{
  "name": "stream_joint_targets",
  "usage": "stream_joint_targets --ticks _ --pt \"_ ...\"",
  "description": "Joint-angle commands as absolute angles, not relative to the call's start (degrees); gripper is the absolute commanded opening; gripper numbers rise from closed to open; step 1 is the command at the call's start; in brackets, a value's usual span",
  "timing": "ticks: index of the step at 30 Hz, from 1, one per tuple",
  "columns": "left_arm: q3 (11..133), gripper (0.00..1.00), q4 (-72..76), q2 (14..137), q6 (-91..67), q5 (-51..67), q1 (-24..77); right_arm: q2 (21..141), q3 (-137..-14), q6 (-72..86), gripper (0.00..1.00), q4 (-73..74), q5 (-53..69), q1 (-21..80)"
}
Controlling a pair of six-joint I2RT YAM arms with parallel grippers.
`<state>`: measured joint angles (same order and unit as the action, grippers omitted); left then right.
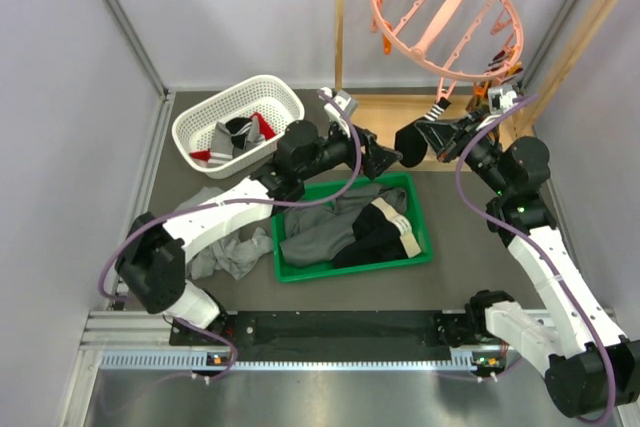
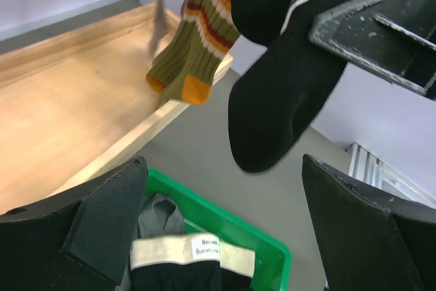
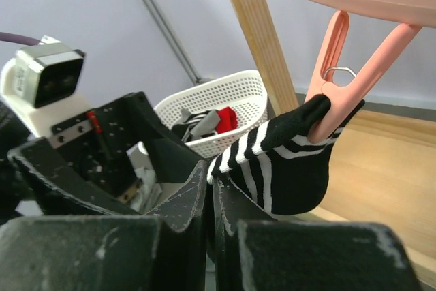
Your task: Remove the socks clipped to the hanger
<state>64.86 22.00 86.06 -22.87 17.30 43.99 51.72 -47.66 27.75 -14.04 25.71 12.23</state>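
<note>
The pink round hanger (image 1: 445,17) hangs from the wooden rack at the back right. A black sock with white stripes (image 1: 418,143) hangs from one of its pink clips (image 3: 340,86). My right gripper (image 3: 211,175) is shut on the black part below the stripes of this sock (image 3: 293,161), which is still in the clip. My left gripper (image 2: 221,168) is open and empty just below the sock's toe (image 2: 279,100), over the green tray's far corner. An olive striped sock with an orange toe (image 2: 194,39) hangs beside the black one.
A white basket (image 1: 215,117) at the back left holds red, grey and black socks. A green tray (image 1: 345,269) holds grey and black garments with a cream band. The wooden rack base (image 2: 68,100) lies behind. Grey cloth (image 1: 225,257) lies left of the tray.
</note>
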Motion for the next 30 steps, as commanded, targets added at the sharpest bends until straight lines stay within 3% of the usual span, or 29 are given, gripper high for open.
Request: stream_joint_targets --ticks 1,7,9,11,12,15,20,25,30 --pt "69.9 0.99 29.8 89.6 -23.5 21.4 44.4 51.0 -48.4 30.7 0.00 -18.3 27.5 13.5" --pt "74.3 0.99 31.0 95.0 -24.9 23.7 44.9 51.2 -48.7 31.6 0.00 -17.6 28.0 13.6" --pt "75.4 0.93 31.3 95.9 -25.2 24.1 45.0 51.2 -48.6 32.1 0.00 -17.8 28.2 13.6" --pt "76.1 0.73 31.6 96.8 -25.9 24.8 45.0 51.2 -48.9 32.5 0.00 -17.0 28.0 13.7" --pt "76.2 0.43 31.6 97.0 -26.1 24.9 45.0 51.2 -49.1 32.7 0.04 -16.1 27.8 13.6" --pt "76.0 0.00 30.9 96.7 -26.3 23.6 45.0 51.2 -53.4 33.3 0.20 -7.2 24.5 13.7" --pt "74.7 0.00 30.1 96.2 -27.2 23.3 44.9 51.5 -61.4 33.0 0.44 11.6 18.6 13.6" --pt "73.6 0.00 31.0 95.7 -28.2 24.3 45.0 52.3 -69.5 34.6 0.55 23.8 9.9 13.7" --pt "71.7 0.00 32.3 94.2 -28.3 24.2 44.9 54.4 -76.4 33.6 0.60 31.9 2.8 13.7"
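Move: The black sock, clipped by its striped cuff, is already pinched in the right fingers. Its middle lies about 7 cm to the left hand's right, 3 cm ahead and 3 cm above. From that hand, the sock's clip is roughly 12 cm right, 10 ahead and 8 up, and the green tray about 19 cm back, 7 left and far below. From the right hand, the sock's middle is 1 cm left, level fore and aft and 2 cm down; the clip is some 6 cm ahead, 4 right and 4 up. The wide-open left fingers close on the sock's hanging toe end after travelling about 5 cm to the right towards it, then keep their hold there. As they shut, the right fingers open a little over halfway and let go, and that hand draws off about 4 cm right and up, tipping down nearly 20 degrees and turning clockwise some 15. ##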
